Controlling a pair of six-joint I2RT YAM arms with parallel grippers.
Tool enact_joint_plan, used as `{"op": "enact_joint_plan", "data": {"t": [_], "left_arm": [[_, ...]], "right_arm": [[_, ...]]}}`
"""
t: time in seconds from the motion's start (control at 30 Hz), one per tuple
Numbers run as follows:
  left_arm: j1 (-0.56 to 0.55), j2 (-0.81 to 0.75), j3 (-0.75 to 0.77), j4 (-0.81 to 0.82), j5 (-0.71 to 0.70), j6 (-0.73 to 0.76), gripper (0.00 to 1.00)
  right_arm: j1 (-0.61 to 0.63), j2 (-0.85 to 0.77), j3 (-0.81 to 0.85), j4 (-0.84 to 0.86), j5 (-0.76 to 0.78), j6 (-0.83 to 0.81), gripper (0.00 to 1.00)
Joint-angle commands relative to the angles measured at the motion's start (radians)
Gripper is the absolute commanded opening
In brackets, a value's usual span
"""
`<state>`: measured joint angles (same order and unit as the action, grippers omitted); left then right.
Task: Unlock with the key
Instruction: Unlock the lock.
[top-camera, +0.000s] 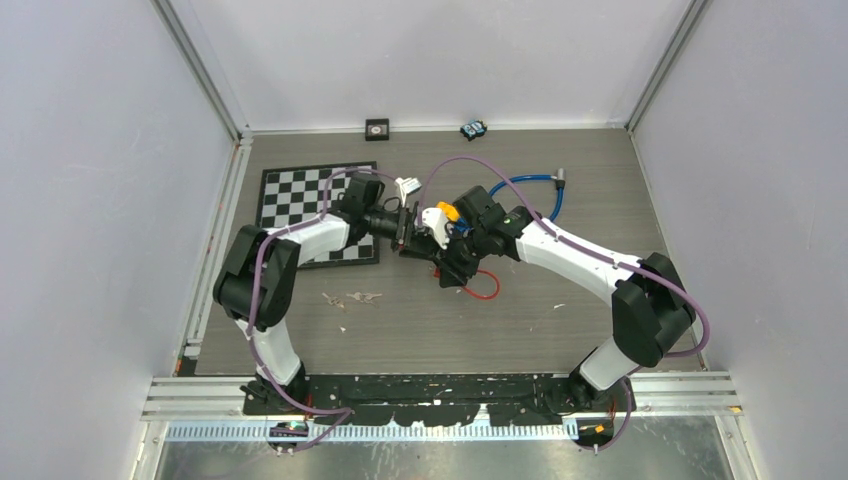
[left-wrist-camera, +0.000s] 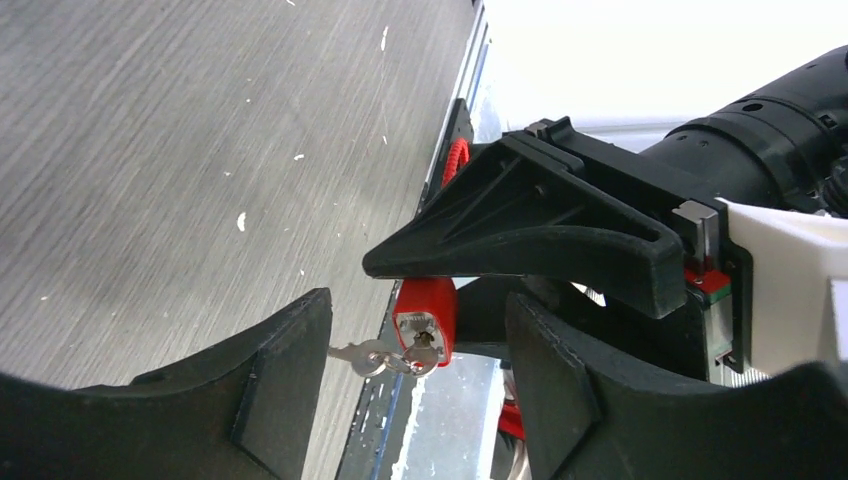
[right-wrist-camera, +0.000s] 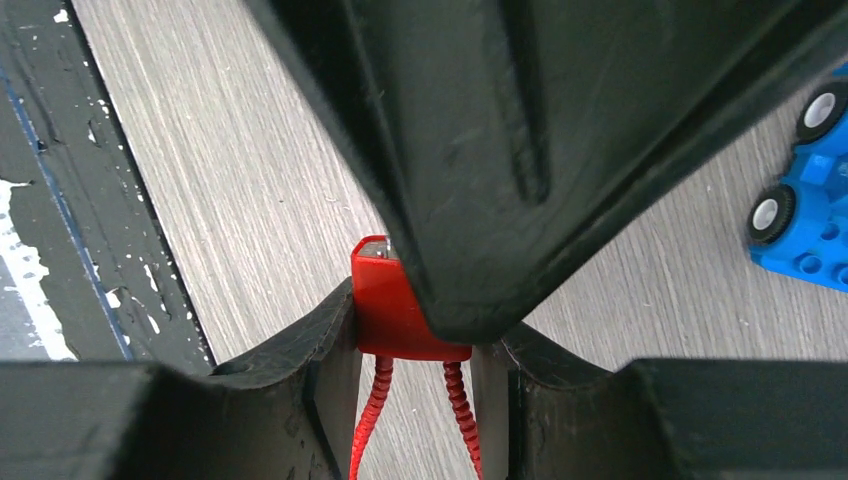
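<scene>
My right gripper (right-wrist-camera: 415, 350) is shut on the body of a red padlock (right-wrist-camera: 395, 310) and holds it above the table. The lock's red cable shackle (right-wrist-camera: 372, 420) hangs down between the fingers and shows as a loop (top-camera: 485, 288) in the top view. In the left wrist view the padlock (left-wrist-camera: 425, 305) faces me with a silver key (left-wrist-camera: 422, 352) in its keyhole. A ring joins it to a second key (left-wrist-camera: 355, 357) that sticks out to the left. My left gripper (left-wrist-camera: 418, 365) is open, its pads either side of the keys and not gripping them.
A chessboard mat (top-camera: 310, 205) lies at the back left, under my left arm. A blue cable (top-camera: 535, 190) curls behind my right arm. A small black box (top-camera: 377, 128) and a blue toy car (top-camera: 473, 129) sit by the back wall.
</scene>
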<state>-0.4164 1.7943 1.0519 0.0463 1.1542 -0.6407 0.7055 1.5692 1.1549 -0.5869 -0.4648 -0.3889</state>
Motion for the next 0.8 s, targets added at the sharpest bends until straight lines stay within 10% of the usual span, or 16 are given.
{"op": "enact_joint_plan", "data": {"t": [0.0, 0.3, 0.6, 0.77], "left_arm": [[-0.027, 0.013, 0.020, 0.015, 0.041, -0.045, 0.64], [-0.064, 0.043, 0.031, -0.032, 0.057, -0.024, 0.53], [-0.070, 0.061, 0.041, -0.039, 0.079, -0.027, 0.21], [-0.070, 0.061, 0.046, -0.040, 0.088, -0.027, 0.00]], "right_arm": [[0.008, -0.034, 0.012, 0.050, 0.034, -0.009, 0.01], [0.009, -0.032, 0.014, 0.053, 0.049, -0.004, 0.01], [0.011, -0.028, 0.012, 0.058, 0.060, 0.002, 0.01], [0.011, -0.029, 0.014, 0.054, 0.072, 0.009, 0.18]]}}
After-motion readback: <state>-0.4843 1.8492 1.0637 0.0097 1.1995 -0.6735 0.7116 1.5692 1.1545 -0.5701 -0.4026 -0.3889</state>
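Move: Just off the left fingertips, about 3 cm back, 2 cm to the right and 1 cm below, the key's bow sticks out of the red lock, whose middle is some 5 cm to the right of that hand, 3 cm back and 2 cm down. The toy car stands about 7 cm ahead and 6 cm right, loose keys 13 cm left and 10 cm back, both roughly 12 cm below. From the right hand, the key is about 4 cm left, level fore and aft, 1 cm up. Easing the left hand back about 3 cm, with some 2 cm to the right and a little down, brings its fingers around the key's bow at the lock's face; they close from wide to a narrow gap and stop there, seeming to pinch the bow. The wrist tilts only some 5 degrees or so. The right hand keeps its grip on the lock and creeps about 1 cm forward. ##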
